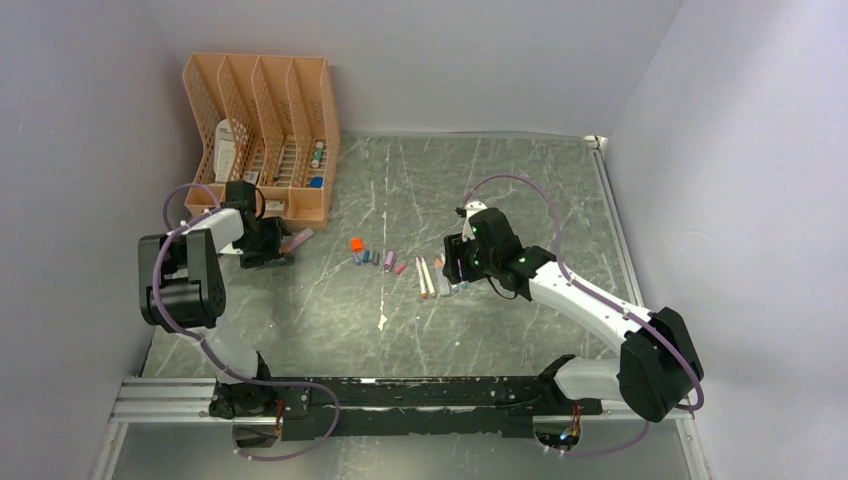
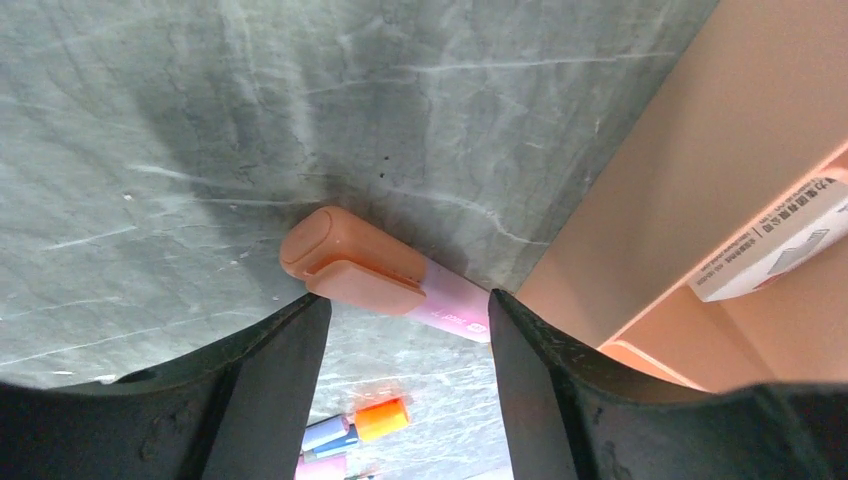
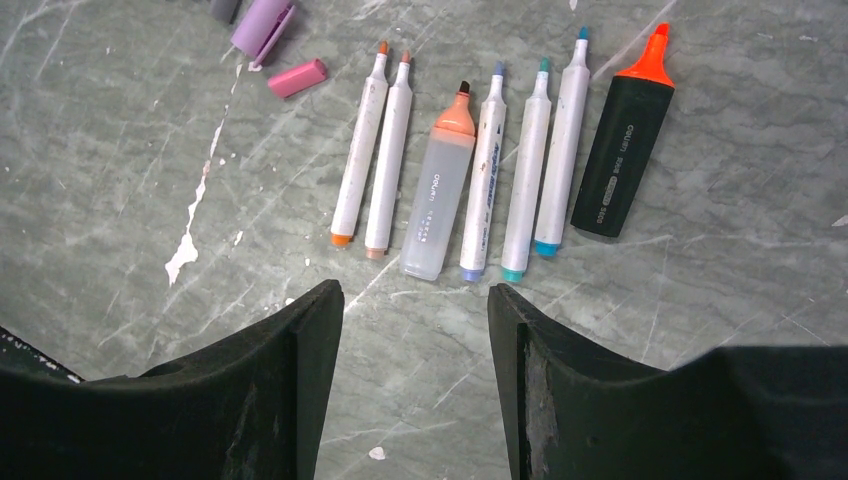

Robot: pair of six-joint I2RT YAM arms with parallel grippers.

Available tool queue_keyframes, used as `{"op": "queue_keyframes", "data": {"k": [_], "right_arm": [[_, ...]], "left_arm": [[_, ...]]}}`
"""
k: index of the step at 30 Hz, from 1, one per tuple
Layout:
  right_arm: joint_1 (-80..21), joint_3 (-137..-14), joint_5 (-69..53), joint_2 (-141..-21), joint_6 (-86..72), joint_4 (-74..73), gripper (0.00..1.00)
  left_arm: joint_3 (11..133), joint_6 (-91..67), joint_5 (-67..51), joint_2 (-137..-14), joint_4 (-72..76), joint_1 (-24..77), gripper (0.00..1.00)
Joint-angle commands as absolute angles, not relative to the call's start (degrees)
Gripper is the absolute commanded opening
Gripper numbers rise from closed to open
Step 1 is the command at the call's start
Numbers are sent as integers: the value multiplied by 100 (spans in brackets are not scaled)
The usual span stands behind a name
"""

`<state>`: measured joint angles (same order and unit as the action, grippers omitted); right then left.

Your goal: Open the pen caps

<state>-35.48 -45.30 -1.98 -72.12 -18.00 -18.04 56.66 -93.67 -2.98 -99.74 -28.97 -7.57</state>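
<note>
A capped highlighter lies on the table by the organiser, with a peach cap (image 2: 350, 268) on a pink barrel (image 2: 455, 308); it also shows in the top view (image 1: 297, 240). My left gripper (image 2: 407, 300) (image 1: 270, 248) is open and empty, hovering just over this pen, one finger on each side. Loose pen caps lie mid-table: orange (image 1: 355, 243) (image 2: 381, 418), blue (image 2: 325, 433), purple (image 3: 262, 25), pink (image 3: 297, 78). Several uncapped pens (image 3: 490, 160) lie in a row. My right gripper (image 3: 415, 290) (image 1: 457, 268) is open and empty near the pens' tail ends.
An orange slotted desk organiser (image 1: 262, 130) stands at the back left; its wall (image 2: 640, 190) is right beside the left gripper. A thick black marker with an orange tip (image 3: 623, 155) ends the pen row. Grey walls close in the table on three sides.
</note>
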Motion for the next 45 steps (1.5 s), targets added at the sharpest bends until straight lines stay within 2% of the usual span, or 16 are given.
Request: {"op": "queue_keyframes", "data": {"k": [1, 11, 13, 17, 25, 36, 45], "right_arm": [[-3571, -4523, -240, -7180, -1738, -1706, 55], [-3570, -4465, -357, -7190, -1735, -1580, 55], [-3571, -4472, -384, -7202, -1740, -1581, 55], [-3576, -4521, -433, -7207, -1731, -1590, 55], [-3595, -4705, -897, -7171, -1773, -1582, 55], [-3597, -4836, -2141, -6883, -2093, -1291, 56], [-3624, -4407, -3379, -6875, -3267, 470, 56]], "left_arm": [[5459, -9133, 267, -10353, -3644, -928, 69], [5298, -8433, 735, -10257, -3920, -989, 49], [5179, -8254, 771, -10179, -3815, -957, 41], [5033, -7959, 876, -10073, -3776, -867, 35], [5466, -7072, 1069, -9729, -3851, -128, 35], [6145, -5498, 910, -8780, -3946, 875, 34], [6717, -5148, -308, -8522, -3706, 1642, 34]]}}
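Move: The salmon-capped pink highlighter lies between the open left fingers, its middle about 2 cm back of that hand and 1 cm below. The organizer's front edge is some 4 cm ahead and 5 cm left; the loose orange cap is about 17 cm to the right, level with the hand. From the right hand the highlighter is roughly 37 cm left, 8 cm ahead and 10 cm down; the purple cap is about 15 cm left, 5 cm ahead. Bring the left gripper about 3 cm back with a slight dip, closing the fingers on the highlighter near where cap and body meet; then lift it some 10 cm and carry it about 10 cm right towards the orange cap, turning the hand roughly 50 degrees clockwise. Late on, swing the empty, still part-open right gripper left and up, about 7 cm each, towards the highlighter, rolling its left side up. ##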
